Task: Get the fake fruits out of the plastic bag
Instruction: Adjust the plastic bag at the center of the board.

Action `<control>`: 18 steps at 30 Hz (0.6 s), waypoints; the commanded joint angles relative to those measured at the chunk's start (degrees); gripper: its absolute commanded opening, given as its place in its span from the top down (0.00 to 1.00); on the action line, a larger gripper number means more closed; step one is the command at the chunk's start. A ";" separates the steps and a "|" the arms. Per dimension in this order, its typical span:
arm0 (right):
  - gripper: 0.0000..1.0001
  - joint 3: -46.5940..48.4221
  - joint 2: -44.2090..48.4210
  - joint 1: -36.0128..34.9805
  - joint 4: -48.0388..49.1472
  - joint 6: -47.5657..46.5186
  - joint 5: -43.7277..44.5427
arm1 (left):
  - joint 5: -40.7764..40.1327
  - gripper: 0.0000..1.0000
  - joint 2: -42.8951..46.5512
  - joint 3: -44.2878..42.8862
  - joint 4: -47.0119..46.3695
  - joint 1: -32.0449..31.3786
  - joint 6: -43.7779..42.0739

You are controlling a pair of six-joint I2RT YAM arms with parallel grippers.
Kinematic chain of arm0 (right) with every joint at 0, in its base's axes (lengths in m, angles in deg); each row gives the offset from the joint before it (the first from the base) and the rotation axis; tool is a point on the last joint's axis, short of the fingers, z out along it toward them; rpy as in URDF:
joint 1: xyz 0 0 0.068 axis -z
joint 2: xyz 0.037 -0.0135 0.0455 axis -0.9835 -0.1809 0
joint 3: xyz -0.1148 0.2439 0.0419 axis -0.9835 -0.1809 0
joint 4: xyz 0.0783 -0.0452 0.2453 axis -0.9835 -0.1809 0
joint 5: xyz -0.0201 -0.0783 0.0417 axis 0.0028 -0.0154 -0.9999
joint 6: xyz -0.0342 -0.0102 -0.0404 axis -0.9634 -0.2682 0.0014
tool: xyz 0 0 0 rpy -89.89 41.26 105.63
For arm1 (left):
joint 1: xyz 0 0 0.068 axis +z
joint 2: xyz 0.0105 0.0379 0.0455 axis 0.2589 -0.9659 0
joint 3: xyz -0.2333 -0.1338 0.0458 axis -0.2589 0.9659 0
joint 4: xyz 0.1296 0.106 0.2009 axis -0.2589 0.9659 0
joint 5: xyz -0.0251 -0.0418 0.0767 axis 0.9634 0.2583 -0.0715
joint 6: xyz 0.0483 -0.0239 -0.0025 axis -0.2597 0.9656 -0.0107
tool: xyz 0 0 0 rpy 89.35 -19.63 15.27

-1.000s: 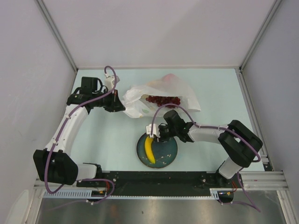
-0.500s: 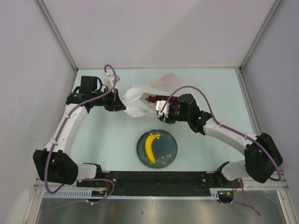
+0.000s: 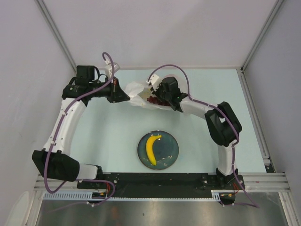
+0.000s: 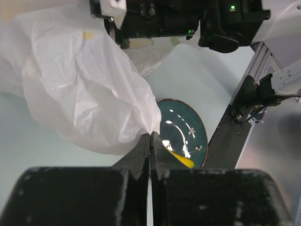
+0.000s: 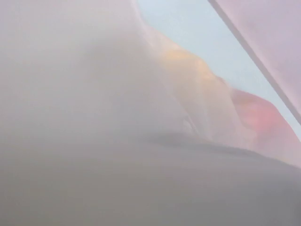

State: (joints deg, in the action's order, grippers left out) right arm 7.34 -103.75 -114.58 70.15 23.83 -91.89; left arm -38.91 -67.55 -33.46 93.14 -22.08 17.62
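Note:
The translucent white plastic bag (image 3: 137, 93) lies at the back of the table. My left gripper (image 3: 124, 97) is shut on the bag's left edge, and the left wrist view shows the film (image 4: 80, 84) pinched at the fingertips (image 4: 150, 136). My right gripper (image 3: 153, 95) is pushed into the bag's mouth, its fingers hidden by plastic. A bit of the dark red grape bunch (image 3: 152, 100) shows beside it. The right wrist view is fogged by film, with a yellow blur (image 5: 188, 63) and a red-pink blur (image 5: 263, 117) behind it. The yellow banana (image 3: 151, 149) lies on the plate.
The round dark blue-grey plate (image 3: 168, 151) sits in front of the arm bases, well short of the bag. Grey walls with metal frame posts close in the table on three sides. A black rail (image 3: 160, 178) runs along the near edge.
My right arm swung from the plate, leaving the banana there, back to the bag and pushed into its mouth. The left gripper drew the bag's edge slightly back and up.

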 commanded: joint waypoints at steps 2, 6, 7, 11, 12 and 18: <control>0.74 2.30 1.08 0.29 6.69 1.71 14.48 | 4.54 1.00 4.58 -0.43 2.43 -0.49 -2.94; 0.72 -1.74 4.95 0.20 6.07 4.27 14.06 | 4.98 1.00 12.22 0.72 -2.31 -1.01 0.22; 0.72 -2.18 5.04 0.29 6.08 4.36 14.32 | 5.07 1.00 11.89 0.46 -0.49 -1.10 -0.91; 0.59 -2.10 1.98 0.90 10.88 1.90 17.56 | 2.18 1.00 11.44 2.72 1.82 -1.10 -4.70; 0.55 -2.10 1.53 1.08 12.04 1.63 18.70 | 1.73 1.00 11.36 3.52 1.55 -1.10 -4.70; 0.38 -1.39 -1.64 2.48 13.11 4.96 23.12 | 1.29 1.00 10.74 6.87 -0.38 -1.10 -4.00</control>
State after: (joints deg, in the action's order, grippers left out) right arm 5.20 -103.21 -113.16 80.16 25.85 -72.96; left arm -37.94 -56.10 -27.53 94.02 -22.93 15.09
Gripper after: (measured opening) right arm 0.606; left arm 0.004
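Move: The plastic bag's left end is still pinched in the left hand's shut fingers; the bag's middle lies roughly 14 cm ahead, 18 cm to its right and 24 cm lower. The right hand is already in the bag's mouth, the bag's middle about 1 cm ahead and 7 cm below. From the right hand the grapes lie some 3 cm back, 1 cm right and 9 cm down, the yellow fruit level ahead, 6 cm left and 9 cm down. Back towards its base by about 5 cm goes the left hand, away from the bag, rising some 4 cm and then dipping most of that again, its fingers shut throughout while the bag's end comes out of them. Meanwhile the right hand, at the bag's mouth, shifts right and forward with a small rise, swings about 20 degrees clockwise and late on opens its fingers well wider. ##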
